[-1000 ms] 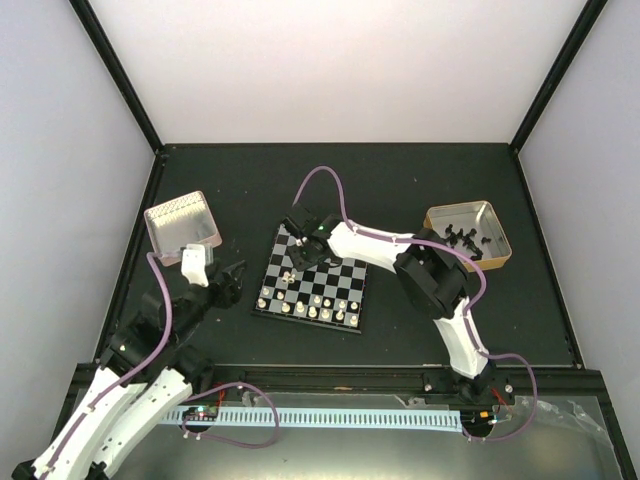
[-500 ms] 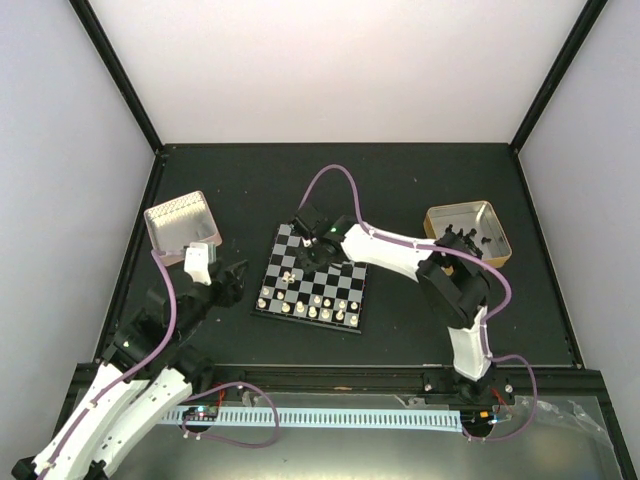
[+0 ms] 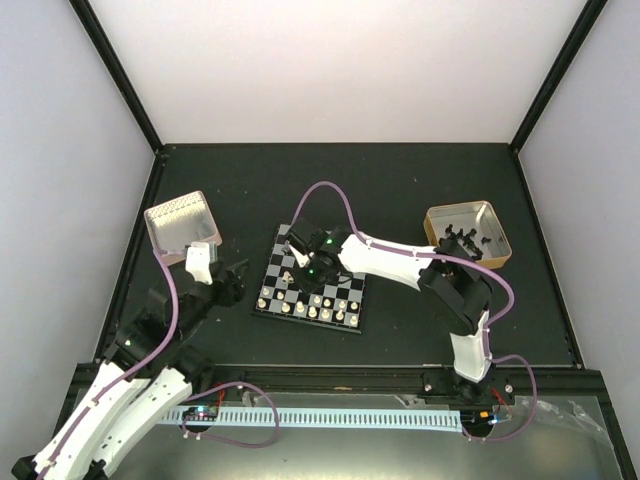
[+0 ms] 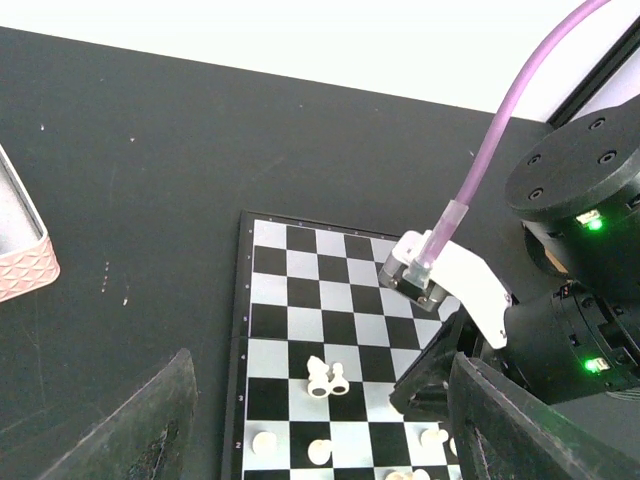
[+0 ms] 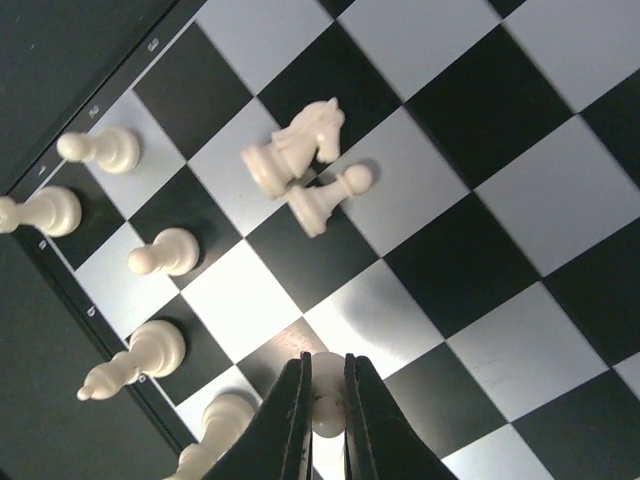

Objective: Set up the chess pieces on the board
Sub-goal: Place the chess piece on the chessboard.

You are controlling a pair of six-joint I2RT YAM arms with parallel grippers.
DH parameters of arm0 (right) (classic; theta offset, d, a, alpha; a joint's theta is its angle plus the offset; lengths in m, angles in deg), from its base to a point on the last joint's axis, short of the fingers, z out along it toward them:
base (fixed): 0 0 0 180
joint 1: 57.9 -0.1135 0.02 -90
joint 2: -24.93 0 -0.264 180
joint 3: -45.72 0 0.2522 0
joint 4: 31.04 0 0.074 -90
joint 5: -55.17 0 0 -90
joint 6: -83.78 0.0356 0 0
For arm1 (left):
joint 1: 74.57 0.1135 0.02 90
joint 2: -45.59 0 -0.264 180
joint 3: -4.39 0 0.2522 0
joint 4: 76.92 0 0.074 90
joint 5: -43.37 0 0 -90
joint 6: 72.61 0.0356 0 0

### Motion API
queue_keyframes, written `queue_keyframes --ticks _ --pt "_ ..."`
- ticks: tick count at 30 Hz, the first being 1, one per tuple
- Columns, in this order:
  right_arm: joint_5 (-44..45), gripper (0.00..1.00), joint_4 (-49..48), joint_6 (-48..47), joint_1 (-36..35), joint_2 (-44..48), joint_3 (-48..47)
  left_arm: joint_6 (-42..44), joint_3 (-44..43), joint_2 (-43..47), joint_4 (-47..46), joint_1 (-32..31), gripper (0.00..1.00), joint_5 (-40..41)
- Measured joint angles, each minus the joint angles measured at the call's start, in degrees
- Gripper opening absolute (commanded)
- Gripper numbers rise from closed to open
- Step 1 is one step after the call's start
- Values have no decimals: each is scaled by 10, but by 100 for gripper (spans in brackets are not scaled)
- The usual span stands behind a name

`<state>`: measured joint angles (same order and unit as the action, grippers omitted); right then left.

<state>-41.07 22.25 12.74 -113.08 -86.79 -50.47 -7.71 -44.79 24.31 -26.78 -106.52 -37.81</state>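
The board lies mid-table, with cream-white chess pieces standing along its near rows. My right gripper is low over the board and shut on a small white pawn, which shows between the dark fingers above a square of the board. A white knight and another pawn lie tipped over together beyond it; both also show as the knight and pawn. My left gripper hovers open, just left of the board, holding nothing.
A pinkish tin sits at the left rear, its corner in the left wrist view. A tan tin at the right holds black pieces. The right arm and its purple cable span the board's right half.
My right gripper came toward the near side of the board, dropped low and closed on a white pawn. The left arm barely moved.
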Motion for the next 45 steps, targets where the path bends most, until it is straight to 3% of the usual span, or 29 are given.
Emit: queue_keyframes --ticks 15,25,34,45 --pt "-45 8 28 -26 -5 -24 1 0 0 -15 0 0 71 0" --pt "-53 20 32 -37 -12 -26 1 0 0 -17 0 0 71 0" --pt "-42 21 24 -27 -13 -25 1 0 0 -26 0 0 71 0" --pt "9 39 3 21 -13 -21 -14 0 0 -26 0 0 71 0"
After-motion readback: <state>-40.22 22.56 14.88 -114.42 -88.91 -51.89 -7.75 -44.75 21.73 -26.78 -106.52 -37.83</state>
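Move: About 3 cm back from the right hand, dead level sideways and some 3 cm down, is the bare square for the held white pawn, fourth from the left in the pawn row. The lying knight and lying pawn are about 2 cm ahead and 4 cm left of this hand; the right-hand pawn stands 4 cm back and 3 cm right of it, the back-row piece 6 cm back and 1 cm left. From the left hand that square lies roughly 2 cm ahead, 11 cm right and 20 cm below. Drawing back about 3 cm and sinking 2 cm, the right hand brings the pinched pawn down onto the empty square beside the right-hand pawn, pauses there and opens its fingers to let go. Then, still opening, it comes free some 2.5 cm forward and about 1 cm up and slightly left, towards the lying knight and pawn. ##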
